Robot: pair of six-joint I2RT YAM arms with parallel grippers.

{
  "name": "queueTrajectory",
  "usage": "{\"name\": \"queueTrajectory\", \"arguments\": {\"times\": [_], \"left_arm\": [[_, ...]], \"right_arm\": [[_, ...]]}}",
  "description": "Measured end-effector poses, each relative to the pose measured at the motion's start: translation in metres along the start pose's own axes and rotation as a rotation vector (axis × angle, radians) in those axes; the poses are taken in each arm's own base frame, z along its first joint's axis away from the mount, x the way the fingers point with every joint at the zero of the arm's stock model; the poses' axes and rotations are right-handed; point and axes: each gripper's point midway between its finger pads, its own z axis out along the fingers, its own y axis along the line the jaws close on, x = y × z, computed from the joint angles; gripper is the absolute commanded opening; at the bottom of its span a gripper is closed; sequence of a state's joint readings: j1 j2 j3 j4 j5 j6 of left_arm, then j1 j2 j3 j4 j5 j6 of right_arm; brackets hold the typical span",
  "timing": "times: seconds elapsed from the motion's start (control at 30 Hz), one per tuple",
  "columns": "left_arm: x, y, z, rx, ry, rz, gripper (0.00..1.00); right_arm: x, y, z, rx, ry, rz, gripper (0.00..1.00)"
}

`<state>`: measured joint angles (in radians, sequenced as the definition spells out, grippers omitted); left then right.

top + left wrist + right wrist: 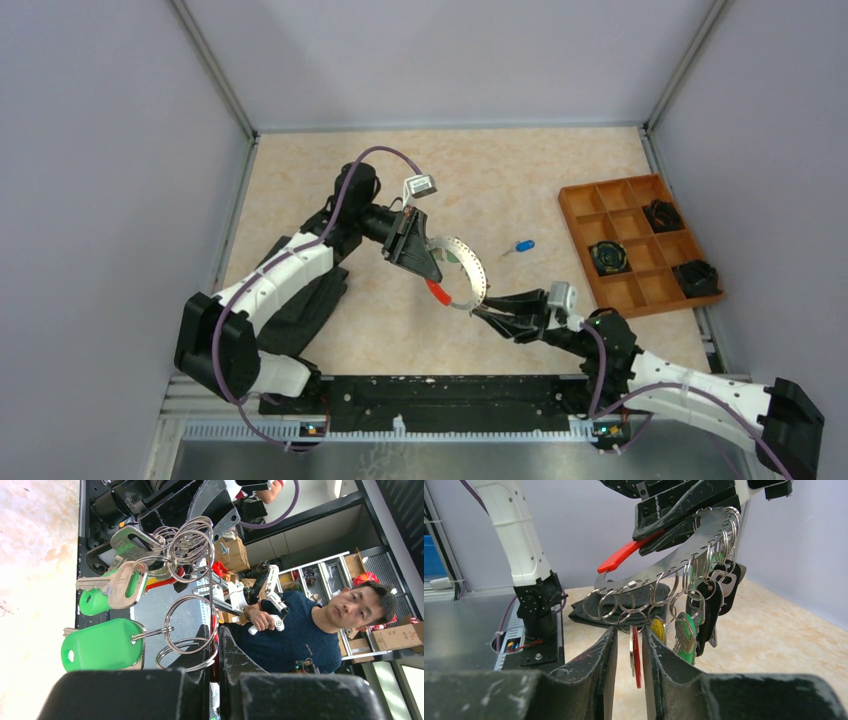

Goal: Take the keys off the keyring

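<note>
The keyring is a curved, perforated grey metal band with a red sleeve, held up above the table. My left gripper is shut on it at the red sleeve, which shows as a thin red strip between the left fingers. Several keys hang from small split rings: green, yellow, black. A red-headed key hangs between the jaws of my right gripper, which is open narrowly with a gap on each side of it. A blue key lies loose on the table.
An orange compartment tray sits at the right, holding black coiled objects. A black cloth lies under the left arm. Grey walls close in the table on three sides.
</note>
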<state>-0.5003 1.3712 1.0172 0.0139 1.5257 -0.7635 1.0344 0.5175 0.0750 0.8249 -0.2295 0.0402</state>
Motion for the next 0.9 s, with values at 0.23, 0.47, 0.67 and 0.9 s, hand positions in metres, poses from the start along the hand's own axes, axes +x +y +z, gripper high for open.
{"name": "queueTrajectory", "arguments": {"times": [0.23,0.47,0.67,0.9], "left_arm": [[0.000,0.000,0.000,-0.001,0.000,-0.004,0.00],[0.001,0.000,0.000,-0.001,0.000,-0.008,0.00],[0.001,0.001,0.000,-0.001,0.000,-0.011,0.00],[0.002,0.002,0.000,-0.002,0.000,-0.003,0.00]], "right_arm": [[0.006,0.000,0.002,0.002,0.015,0.013,0.20],[0.007,-0.002,0.002,0.014,0.020,0.020,0.17],[0.008,-0.004,0.002,0.024,0.020,0.021,0.09],[0.011,-0.007,-0.001,0.050,0.041,0.040,0.00]]}}
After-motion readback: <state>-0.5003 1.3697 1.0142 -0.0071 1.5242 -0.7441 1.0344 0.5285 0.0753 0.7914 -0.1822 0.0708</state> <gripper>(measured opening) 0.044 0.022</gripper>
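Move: The red key hangs on the split ring between the right hand's parted fingertips, about 1 cm forward, 1 cm to the left and 1 cm down from its hand point. The yellow key is some 2 cm forward and 3 cm left of that hand, 1 cm up; a green key 6 cm forward and 4 cm left, about level; the keyring's middle about 5 cm forward, 4 cm left and 5 cm above. From the left hand the red key lies roughly 4 cm back, 8 cm right and 6 cm below. The red key is taken between the right hand's fingers, which close from about a quarter open to all but shut and newly pinch it from both sides near its top. Meanwhile that hand eases about 1 cm down and slightly less forward to the key. The left hand holds still, keeping its grip on the keyring's red part. ##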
